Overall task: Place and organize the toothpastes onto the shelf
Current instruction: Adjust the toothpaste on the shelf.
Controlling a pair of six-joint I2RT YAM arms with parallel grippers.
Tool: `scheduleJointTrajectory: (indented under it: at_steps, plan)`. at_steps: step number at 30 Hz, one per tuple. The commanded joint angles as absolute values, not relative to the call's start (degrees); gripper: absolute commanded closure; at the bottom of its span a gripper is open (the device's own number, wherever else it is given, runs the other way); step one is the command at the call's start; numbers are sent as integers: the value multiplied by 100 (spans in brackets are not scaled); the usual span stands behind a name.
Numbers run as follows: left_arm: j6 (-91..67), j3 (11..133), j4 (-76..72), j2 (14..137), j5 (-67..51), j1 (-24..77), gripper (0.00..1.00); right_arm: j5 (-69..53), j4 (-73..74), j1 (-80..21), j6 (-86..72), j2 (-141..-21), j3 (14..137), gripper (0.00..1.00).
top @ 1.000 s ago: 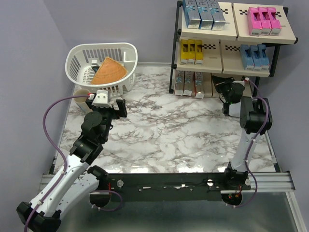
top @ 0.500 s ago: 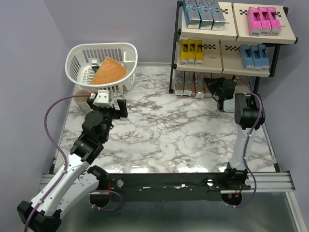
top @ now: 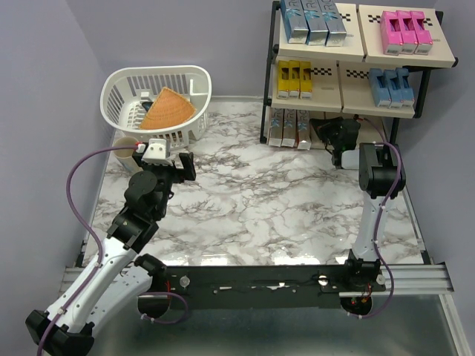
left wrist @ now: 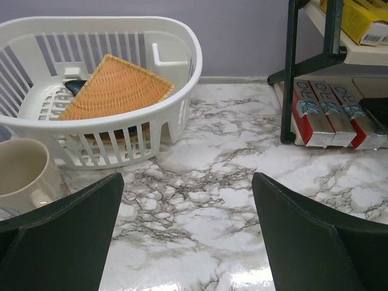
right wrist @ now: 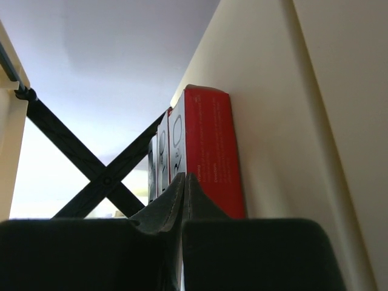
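Note:
The shelf (top: 350, 49) stands at the back right. It holds toothpastes: silver-blue (top: 312, 21) and pink (top: 406, 31) on top, yellow (top: 294, 78) and light blue (top: 390, 85) in the middle, red (top: 289, 127) on the bottom tier. My right gripper (top: 320, 126) is shut and empty, reaching into the bottom tier beside the red row. In the right wrist view its tips (right wrist: 183, 179) sit at the outermost red carton (right wrist: 209, 151). My left gripper (top: 169, 165) hangs open over the marble, nothing between its fingers (left wrist: 73, 236).
A white plastic basket (top: 119, 111) at the back left holds an orange wicker wedge (top: 167, 110). A beige cup (top: 125, 146) stands just in front of it, close to my left gripper. The shelf's black cross-brace (right wrist: 91, 163) shows behind the red cartons.
My right gripper has slid left along the bottom tier up to the red cartons. The left arm has not moved.

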State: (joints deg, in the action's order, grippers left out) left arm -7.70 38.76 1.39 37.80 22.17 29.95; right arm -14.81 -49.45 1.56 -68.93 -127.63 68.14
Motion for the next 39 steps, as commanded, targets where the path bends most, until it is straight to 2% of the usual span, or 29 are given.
scheduleJointTrajectory:
  at_steps: [1,14,20,23,26,27,29,33,36,39]
  plan:
    - [-729,3858,26,3691,2109,2953,1,-1661,-4728,88,-6838,-12885,6900,92]
    - [-756,3867,26,3648,2057,2953,1,-1863,-4869,88,-6715,-12534,6601,92]
    - [-765,3858,26,3463,1995,2953,1,-1591,-5265,140,-6601,-11814,5512,91]
    - [-773,3850,26,3314,2013,2953,1,-1354,-5282,228,-6408,-11147,4845,86]
    - [-826,3832,-97,3129,2030,2953,1,-1222,-5177,343,-6109,-10364,4161,76]
    - [-835,3832,-88,3016,2048,2953,1,-1169,-4951,360,-6013,-10145,3966,69]
    - [-922,3806,-140,2849,2144,2953,1,-1046,-4572,369,-5662,-9319,3484,64]
    - [-931,3639,-220,2130,2284,2927,1,-879,-2889,369,-4941,-7728,2954,54]
    - [-888,3438,-395,1620,2434,2909,1,-922,-2016,360,-4361,-7041,2936,53]
    - [-853,3384,-414,1363,2549,2874,1,-1256,-2170,360,-4201,-6934,2787,53]
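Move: The nearly shut right fingers are in the bottom shelf at the right side of the right-hand silver-red toothpaste, whose middle lies about 3 cm to their left, roughly level fore and aft, and 1 cm lower. The middle toothpaste is some 7 cm left and the left toothpaste about 11 cm left, both also level fore and aft. From the left hand, the right-hand toothpaste is roughly 30 cm ahead, 41 cm right and 20 cm below. Right hand backs some 19 cm off the right-hand toothpaste, rising, fingers part-opening; left hand lifts about 7 cm, retreating. ##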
